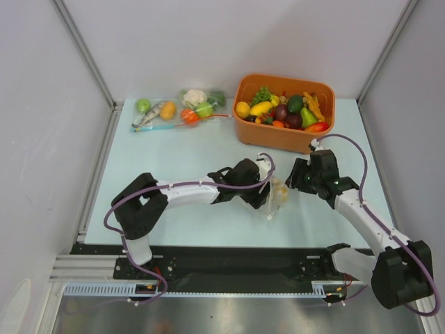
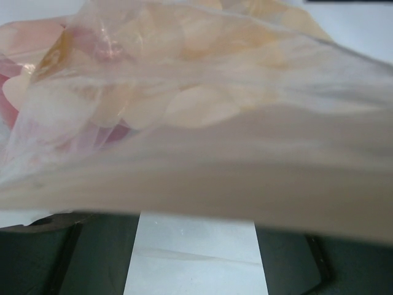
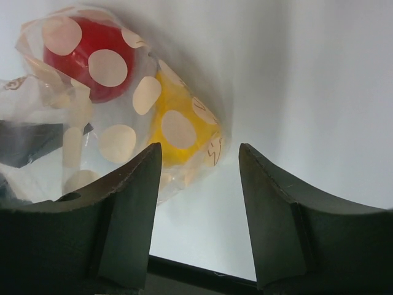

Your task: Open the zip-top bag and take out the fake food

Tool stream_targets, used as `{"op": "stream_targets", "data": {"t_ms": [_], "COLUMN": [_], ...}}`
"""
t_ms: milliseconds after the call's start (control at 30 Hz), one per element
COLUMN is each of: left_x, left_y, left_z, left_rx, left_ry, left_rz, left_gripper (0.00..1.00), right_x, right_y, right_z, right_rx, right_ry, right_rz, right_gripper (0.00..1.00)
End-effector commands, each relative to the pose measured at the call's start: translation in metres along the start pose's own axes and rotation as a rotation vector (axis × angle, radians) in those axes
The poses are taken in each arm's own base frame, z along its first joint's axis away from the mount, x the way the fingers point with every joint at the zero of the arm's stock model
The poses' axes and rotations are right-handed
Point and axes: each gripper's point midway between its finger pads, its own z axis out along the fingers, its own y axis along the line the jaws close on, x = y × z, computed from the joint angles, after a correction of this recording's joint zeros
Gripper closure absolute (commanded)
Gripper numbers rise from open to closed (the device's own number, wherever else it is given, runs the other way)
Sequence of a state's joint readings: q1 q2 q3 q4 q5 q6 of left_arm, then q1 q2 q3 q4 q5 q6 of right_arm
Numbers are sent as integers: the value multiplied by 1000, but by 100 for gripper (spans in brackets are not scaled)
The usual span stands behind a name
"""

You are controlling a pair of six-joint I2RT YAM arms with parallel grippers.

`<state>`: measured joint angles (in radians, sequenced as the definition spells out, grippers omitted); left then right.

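The zip-top bag [image 1: 277, 195], clear crinkly plastic with pale round dots, lies mid-table between the two grippers. In the right wrist view the bag [image 3: 116, 117] holds fake food: a red fruit [image 3: 92, 58] and a yellow fruit [image 3: 178, 123]. My right gripper [image 3: 199, 150] is open with the bag's yellow corner showing between its fingers; its left finger [image 3: 132, 203] stands against the bag's edge. My left gripper [image 1: 261, 189] is at the bag's left side. In its wrist view the blurred bag [image 2: 196, 123] covers the fingertips, while the dark fingers [image 2: 43, 258] stand wide apart over bare table.
An orange bin [image 1: 240, 129] with several fake fruits and vegetables stands at the back right. Other clear bags [image 1: 174, 111] of fake food lie at the back left. White enclosure walls rise on both sides and behind.
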<state>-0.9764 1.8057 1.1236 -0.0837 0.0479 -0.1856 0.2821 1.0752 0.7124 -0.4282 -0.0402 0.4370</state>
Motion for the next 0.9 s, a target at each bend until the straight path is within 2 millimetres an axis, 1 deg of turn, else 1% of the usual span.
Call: {"op": "stream_targets", "data": {"t_ms": [0, 100, 200, 233, 300, 333, 400, 433, 467, 533, 633, 733, 767, 800, 867], "left_x": [-36, -41, -45, -46, -48, -56, -61, -62, -64, -65, -69, -65, -67, -64, -65], "left_y": [-13, -19, -22, -23, -26, -27, -30, -30, -31, -32, -32, -30, -30, -29, -27], "left_z": [-15, -13, -12, -11, -11, -12, -13, -12, -11, -9, -4, 2, 3, 7, 9], "left_rx": [57, 83, 99, 104, 117, 125, 139, 140, 142, 146, 144, 138, 135, 129, 116], "left_ry": [-109, -121, -128, -130, -130, -160, -174, -177, -178, -177, -177, -161, -162, -151, -150], "left_rz": [-25, -30, -33, -32, -36, -35, -35, -37, -39, -40, -48, -49, -49, -48, -49], "left_gripper": [26, 25, 25, 25, 25, 25, 25, 25, 25, 25, 25, 24, 25, 25, 25], "right_x": [-6, 8, 20, 23, 28, 30, 32, 32, 34, 39, 47, 51, 52, 53, 57], "right_y": [15, 10, 1, 0, -5, -7, -9, -11, -13, -17, -19, -20, -19, -18, -17], "right_z": [11, 22, 30, 31, 35, 36, 39, 41, 42, 45, 49, 53, 53, 54, 56], "right_rx": [-88, -81, -44, -39, -23, -14, -5, 4, 11, 25, 27, 30, 29, 27, 28], "right_ry": [-19, 32, 72, 81, 99, 105, 111, 113, 119, 139, 164, 179, 182, 185, 198], "right_rz": [3, 8, 12, 9, 10, 11, 2, 2, -1, -8, -10, -18, -22, -28, -35], "right_gripper": [42, 46, 54, 61, 69, 75, 82, 87, 90, 94, 97, 99, 100, 100, 100]}}
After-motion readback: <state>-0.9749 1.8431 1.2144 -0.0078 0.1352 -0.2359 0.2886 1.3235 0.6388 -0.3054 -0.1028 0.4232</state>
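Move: For the right hand, the bag's closed end corner lies almost straight below, about 9 cm down and 1 cm to its left. The yellow food is some 3 cm left and 8 cm down, the red one about 4 cm ahead, 8 cm left, and the orange bin roughly 21 cm ahead. From the left hand at the bag's mouth, the yellow food lies about 5 cm right and 3 cm down; the red is some 5 cm ahead. The right fingers close fully and pinch the bag's closed end corner beside the yellow food as that hand sinks about 8 cm, still going down after they shut, and tips some 10 degrees. The left hand, its fingers still wide open under the bag's upper lip, eases back slightly, then moves about 4 cm right and 3 cm up. ##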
